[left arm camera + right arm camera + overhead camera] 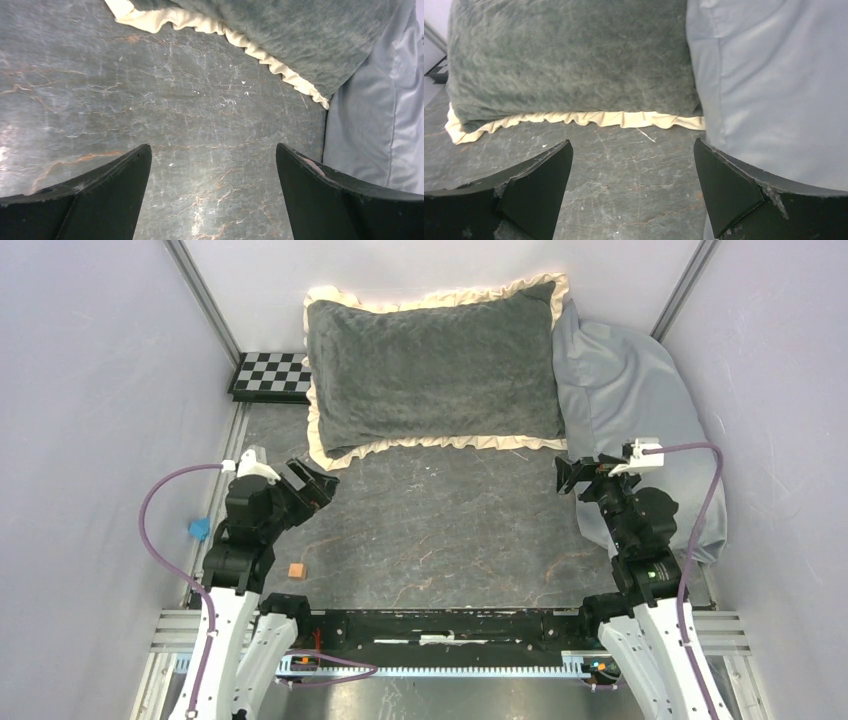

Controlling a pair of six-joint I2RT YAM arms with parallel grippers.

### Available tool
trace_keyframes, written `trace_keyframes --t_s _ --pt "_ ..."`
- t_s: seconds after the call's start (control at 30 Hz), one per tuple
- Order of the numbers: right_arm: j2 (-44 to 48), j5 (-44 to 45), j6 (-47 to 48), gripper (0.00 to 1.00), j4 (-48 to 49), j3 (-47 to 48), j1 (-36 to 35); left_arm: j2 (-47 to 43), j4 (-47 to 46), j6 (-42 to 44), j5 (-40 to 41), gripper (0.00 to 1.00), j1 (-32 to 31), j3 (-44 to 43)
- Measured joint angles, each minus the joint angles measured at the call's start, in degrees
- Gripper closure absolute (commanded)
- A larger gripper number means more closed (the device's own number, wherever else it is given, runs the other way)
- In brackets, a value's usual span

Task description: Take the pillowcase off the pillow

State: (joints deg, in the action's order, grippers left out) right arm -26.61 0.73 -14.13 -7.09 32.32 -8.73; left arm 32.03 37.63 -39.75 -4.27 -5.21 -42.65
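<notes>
The pillowcase (435, 365) lies stuffed and plump at the far middle of the table, dark grey plush face up, with its cream frill around the edge. The pillow is hidden inside it. My left gripper (318, 483) hovers open just off the case's near left corner, above bare tabletop. In the left wrist view the frilled edge (250, 47) runs across ahead of the left gripper (213, 146). My right gripper (570, 475) stands open by the near right corner. The right wrist view shows the pillowcase (569, 55) just beyond the right gripper (632, 141), nothing between the fingers.
A pale blue-grey pillow (625, 390) lies along the right side against the case, partly under my right arm. A checkerboard plate (270, 375) sits at the far left. A small orange cube (297, 570) and a blue piece (199, 529) lie near my left arm. Walls enclose the dark marble table (440, 530).
</notes>
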Motion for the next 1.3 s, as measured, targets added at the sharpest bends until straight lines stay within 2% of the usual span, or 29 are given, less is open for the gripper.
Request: trace_keyframes --t_s 0.17,0.37,0.53,0.67,0.93,1.3 --pt "-4.3 -5.4 -1.4 0.02 2.4 0.0 0.0 4.8 -7.3 -3.3 -0.5 0.00 0.0 4.0" --pt "-6.7 -10.7 -2.4 0.02 4.5 0.0 0.0 11.5 -17.8 -5.7 4.5 0.00 0.0 8.8" --pt "-6.8 -13.3 -2.5 0.02 5.9 0.0 0.0 22.7 -27.2 -5.6 10.4 0.00 0.0 9.5" --pt "-6.3 -14.8 -2.3 0.02 6.3 0.0 0.0 32.9 -35.6 -3.1 12.0 0.00 0.0 9.4" --pt "-5.4 -16.9 -2.1 0.02 7.9 0.0 0.0 50.9 -41.9 3.1 15.0 0.00 0.0 1.4" --pt "-7.5 -19.3 -2.2 0.02 10.1 0.0 0.0 63.9 -43.0 8.8 15.9 0.00 0.4 -9.3"
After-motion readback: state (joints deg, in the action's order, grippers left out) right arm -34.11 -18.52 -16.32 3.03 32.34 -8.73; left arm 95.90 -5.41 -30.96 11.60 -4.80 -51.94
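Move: The pillow's near-left corner, with its cream frill, lies about 23 cm ahead of the left gripper, 3 cm to its left and some 18 cm below. The pillow's middle is about 23 cm beyond that corner and 27 cm right of it; the chessboard sits roughly 22 cm farther out than the corner and 20 cm left of it. From the right gripper the corner is about 20 cm ahead, 48 cm left and 24 cm lower. Bring the left gripper, still wide open, forward about 21 cm and down some 15 cm to the pillow's near-left corner, doing most of the sinking early. Roll its left side up, tip the fingers farther down and turn them slightly counter-clockwise, so they come close around the corner without closing. Meanwhile shift the open right hand about 6 cm left, clear of the pillow, swinging it some 20 degrees counter-clockwise. ##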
